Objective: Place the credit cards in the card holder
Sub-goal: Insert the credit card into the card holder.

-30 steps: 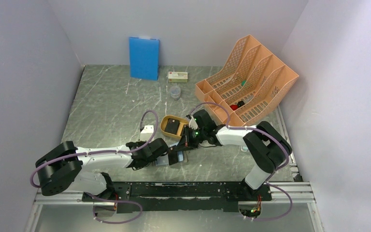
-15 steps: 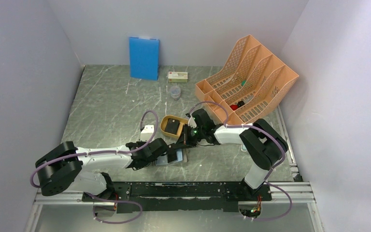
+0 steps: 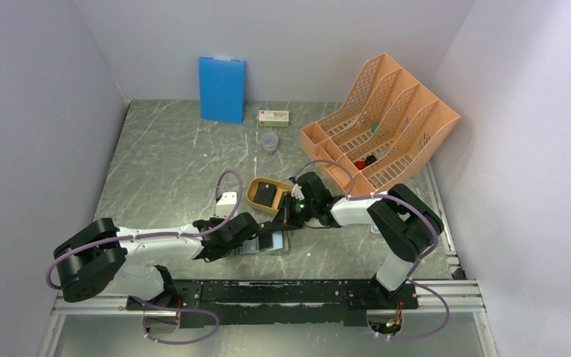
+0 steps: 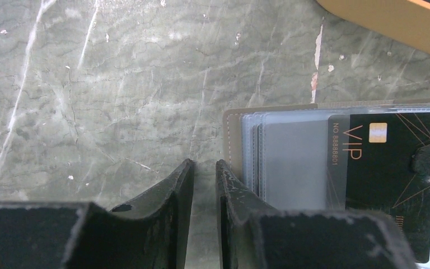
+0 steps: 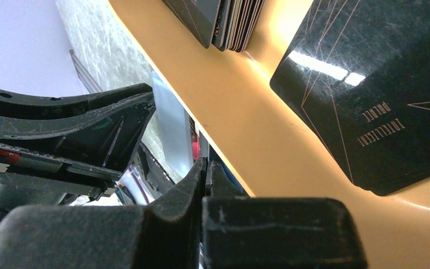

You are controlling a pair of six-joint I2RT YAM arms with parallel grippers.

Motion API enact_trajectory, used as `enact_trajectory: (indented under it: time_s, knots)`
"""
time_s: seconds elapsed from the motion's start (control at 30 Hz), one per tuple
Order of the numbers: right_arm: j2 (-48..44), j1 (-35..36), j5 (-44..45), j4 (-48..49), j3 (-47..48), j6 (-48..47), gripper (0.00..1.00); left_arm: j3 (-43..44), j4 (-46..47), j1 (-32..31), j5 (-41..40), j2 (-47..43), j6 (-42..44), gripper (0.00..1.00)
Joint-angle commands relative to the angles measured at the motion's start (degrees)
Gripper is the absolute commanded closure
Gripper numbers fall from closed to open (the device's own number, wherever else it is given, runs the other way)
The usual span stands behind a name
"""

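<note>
The grey card holder lies open on the table, its pale pockets facing up; it also shows in the top view. A black VIP credit card lies on it, its left edge under a clear pocket. My right gripper is shut on that card's right edge and reaches in low from the right. My left gripper is open by a narrow gap, with only table between the jaws. Its right finger rests on the holder's left edge. More credit cards lie in the yellow tray.
The mustard tray sits just behind both grippers. An orange file rack fills the back right. A blue board leans on the back wall. A small box and a clear cup stand nearby.
My right gripper has come down a little. The left arm has hardly moved.
</note>
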Motion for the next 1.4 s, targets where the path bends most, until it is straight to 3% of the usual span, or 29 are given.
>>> enact_trajectory:
  time_s: [0.0,0.43,0.6,0.77,1.37]
  knots:
    - [-0.6,1.1,3.3,0.0,-1.2,0.8,1.0,-3.3,-0.1,0.0,7.8,2.6,-1.9,0.74]
    - [-1.7,3.9,5.3,-4.6,2.0,-1.3,1.0,-3.6,0.5,0.0,8.4,2.3,-1.9,0.74]
    - [-2.9,3.9,5.1,-6.1,2.6,-2.4,0.75,-4.0,1.1,0.0,8.5,1.8,-1.8,0.74]
    - [-2.6,4.6,4.8,-7.3,3.8,-2.9,0.67,-4.3,1.6,0.0,9.0,1.4,-1.7,0.75]
    - [1.0,8.6,5.9,-9.8,8.5,-2.8,0.64,-5.5,3.0,0.0,9.8,-1.0,-1.8,0.75]
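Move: The clear pocket on the left page of the card holder, where the card is to go, has its middle about 5 cm left of the right hand, 2 cm back and 1 cm lower. The black credit card, pinched at its right edge with only its left strip under the film, is centred 2 cm left and 2 cm back of that hand; the orange tray is some 10 cm straight ahead. From the left hand, at the holder's left edge, the pocket is about 5 cm right and 1 cm back. The right hand, still shut on the credit card's right edge, carries it roughly 1 cm left into the clear pocket, then opens its fingers to about a third, lets the card go and travels on left and back with a slight rise, ending nearly 3 cm left and 2 cm back of its start, one open finger close against the card's outer edge. Meanwhile the left hand, keeping its part-open fingers at the holder's left edge, eases about 1 cm right against that edge, its left side dipping some 5 degrees. ##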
